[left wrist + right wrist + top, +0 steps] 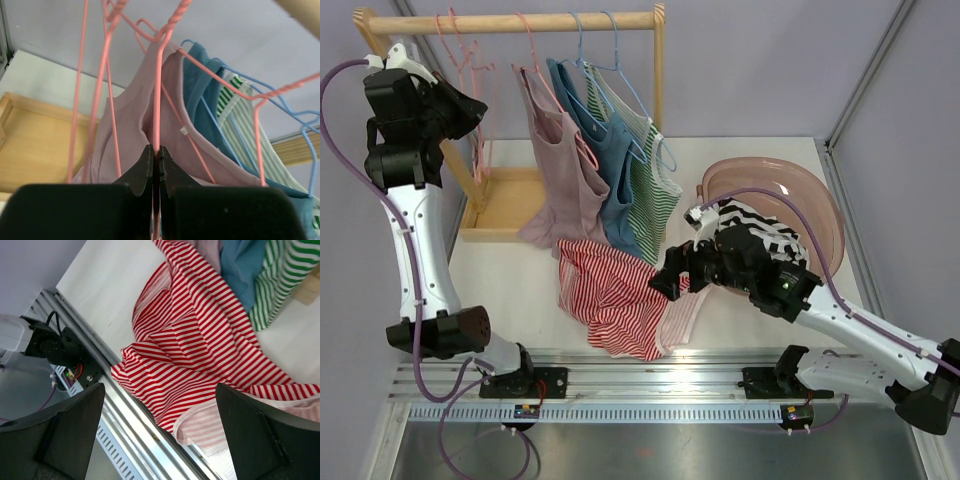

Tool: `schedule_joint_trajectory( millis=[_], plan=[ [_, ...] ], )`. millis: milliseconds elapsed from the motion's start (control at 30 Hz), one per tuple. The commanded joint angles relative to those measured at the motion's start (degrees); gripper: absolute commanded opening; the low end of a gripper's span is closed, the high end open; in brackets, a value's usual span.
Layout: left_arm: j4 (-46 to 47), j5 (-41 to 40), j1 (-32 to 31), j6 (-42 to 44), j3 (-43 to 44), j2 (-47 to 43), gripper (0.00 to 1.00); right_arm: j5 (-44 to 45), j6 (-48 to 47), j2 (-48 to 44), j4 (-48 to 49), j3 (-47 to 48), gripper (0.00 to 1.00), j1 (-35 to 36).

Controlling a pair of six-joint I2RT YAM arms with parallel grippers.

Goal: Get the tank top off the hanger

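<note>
A red-and-white striped tank top (610, 295) (200, 340) lies crumpled on the table, off any hanger. My right gripper (665, 280) (160, 386) hovers open well above its right side, nothing between the fingers. My left gripper (475, 108) (159, 152) is up at the rack, shut on the thin wire of a pink hanger (159, 100) among bare pink hangers (460, 60). Behind that wire hang a pink tank top (560, 170) (130, 130), a blue one (610, 170) (200, 85) and a green-striped one (655, 190), each on its hanger.
The wooden rail (520, 22) carries all the hangers, and its wooden base tray (505, 210) sits at the back left. A pink basin (810, 200) at the right holds a black-and-white striped garment (760, 225). A pale pink striped cloth (210, 430) pokes out under the red top by the metal rail.
</note>
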Motion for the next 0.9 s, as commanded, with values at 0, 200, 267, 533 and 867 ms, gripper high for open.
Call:
schedule_joint_trajectory(
  millis=[0,200,267,533,867],
  plan=[
    [1.7,6.6,1.3,-0.5,3.2,1.4,0.0,-6.7,0.4,4.2,7.4,-1.7,1.0,0.5],
    [1.1,4.6,1.3,1.3,-1.1,-1.3,0.22,3.9,2.6,16.5,7.7,1.7,0.99,6.0],
    [1.1,4.3,1.4,1.7,-2.7,-2.5,0.48,9.5,3.0,19.6,8.1,3.1,0.99,8.6],
    [1.8,6.2,1.4,4.7,-11.0,-13.9,0.99,20.0,3.9,35.5,6.9,7.5,0.99,14.8],
    [3.9,0.2,1.4,7.7,-29.5,-32.9,0.99,17.6,6.4,49.6,8.3,7.9,0.97,16.9]
  ],
)
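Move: The right hand, open, is going for the red-striped tank top spread on the table, its middle about 8 cm left, 4 cm ahead and 23 cm below. The tub sits some 24 cm right and 25 cm ahead, 22 cm lower. The left hand still grips a bare pink hanger; the rod lies about 12 cm above and 3 cm ahead, with another bare hanger 3 cm left and 2 cm ahead at hand height. Open right fingers come down astride the folds of the red-striped tank top and touch the cloth, after dropping some 22 cm and going about 9 cm left while the hand tips roughly 30 degrees steeper towards the table. Meanwhile the left hand eases the hanger about 2 cm down and slightly forward, opens wide to let go, then backs some 14 cm away from the rod. ##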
